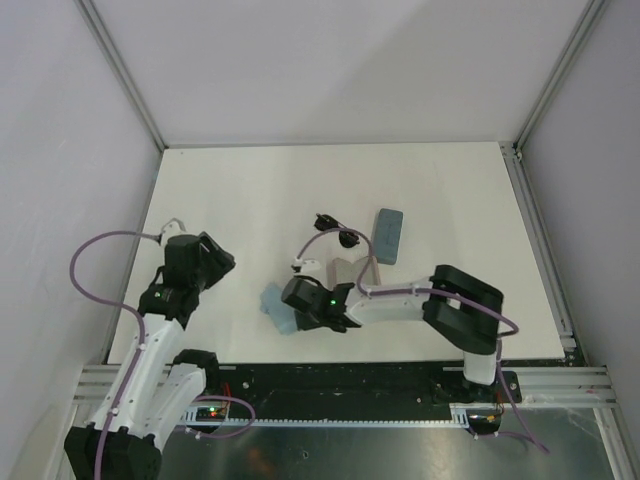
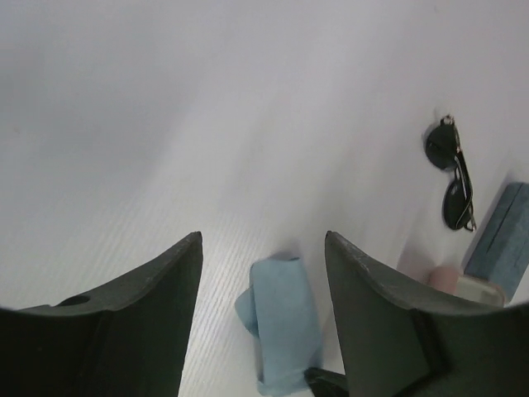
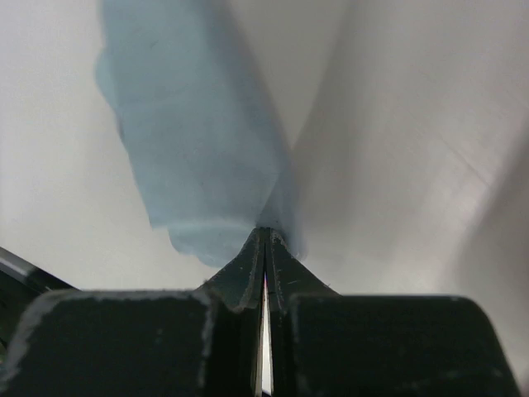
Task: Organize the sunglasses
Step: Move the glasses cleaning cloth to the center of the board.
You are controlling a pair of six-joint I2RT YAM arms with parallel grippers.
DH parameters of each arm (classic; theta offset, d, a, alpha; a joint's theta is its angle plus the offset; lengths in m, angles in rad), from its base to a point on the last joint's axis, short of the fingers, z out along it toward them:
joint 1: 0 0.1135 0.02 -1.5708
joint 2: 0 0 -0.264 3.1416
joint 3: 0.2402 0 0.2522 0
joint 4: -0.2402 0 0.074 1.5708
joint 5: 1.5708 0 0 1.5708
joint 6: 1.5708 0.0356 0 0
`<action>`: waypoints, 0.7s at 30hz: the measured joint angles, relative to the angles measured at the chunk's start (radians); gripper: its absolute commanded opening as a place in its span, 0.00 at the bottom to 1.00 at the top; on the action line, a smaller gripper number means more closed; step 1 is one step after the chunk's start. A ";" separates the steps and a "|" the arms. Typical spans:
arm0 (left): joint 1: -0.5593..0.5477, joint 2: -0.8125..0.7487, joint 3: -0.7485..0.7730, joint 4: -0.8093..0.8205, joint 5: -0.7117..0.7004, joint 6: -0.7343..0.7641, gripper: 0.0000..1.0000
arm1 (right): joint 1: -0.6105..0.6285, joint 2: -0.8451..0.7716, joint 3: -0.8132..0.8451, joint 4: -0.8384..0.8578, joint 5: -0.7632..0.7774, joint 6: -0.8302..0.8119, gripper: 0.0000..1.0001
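Observation:
The black wire-framed sunglasses [image 1: 335, 230] [image 2: 453, 174] lie on the white table beyond the centre, with no gripper touching them. My right gripper [image 3: 266, 236] [image 1: 288, 312] is shut, pinching an edge of a light-blue cloth [image 3: 198, 141] [image 1: 274, 302] [image 2: 281, 322] near the table's front middle. Over the left part of the table my left gripper [image 2: 263, 248] [image 1: 220, 262] hangs open, nothing between its fingers, pointing toward the cloth.
A blue-grey case [image 1: 388, 235] [image 2: 500, 240] lies just right of the sunglasses. A pink case [image 1: 346, 270] [image 2: 450, 279] sits between it and the right arm's wrist. White walls and metal posts enclose the table.

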 measured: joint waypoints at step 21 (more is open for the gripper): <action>-0.349 0.238 -0.091 0.217 0.067 -0.062 0.63 | -0.158 -0.282 -0.235 -0.147 0.011 -0.081 0.26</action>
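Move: The closed right hand still pinches the near corner of the glasses cleaning cloth, whose middle lies about 4 cm to its left and 5 cm ahead. The cloth is being taken to the bare spot about 11 cm to the hand's right and 2 cm ahead, short of the open pink case, whose middle is some 10 cm ahead and 15 cm right. The black sunglasses are roughly 24 cm ahead and 10 cm right. From the left hand the cloth is about 10 cm right, 4 cm back and 14 cm below. Keeping its pinch, the right hand drags the cloth by its corner to the right, level and close over the table, bending a little forward near the end as it nears the left side of the pink case; after about 11 cm it stops, its fingers part slightly to let the corner go, and it rises about a centimetre. Meanwhile the left hand swings some 11 cm right and 6 cm down towards the cloth, turning about 20 degrees clockwise with its fingers staying open and touching nothing. ##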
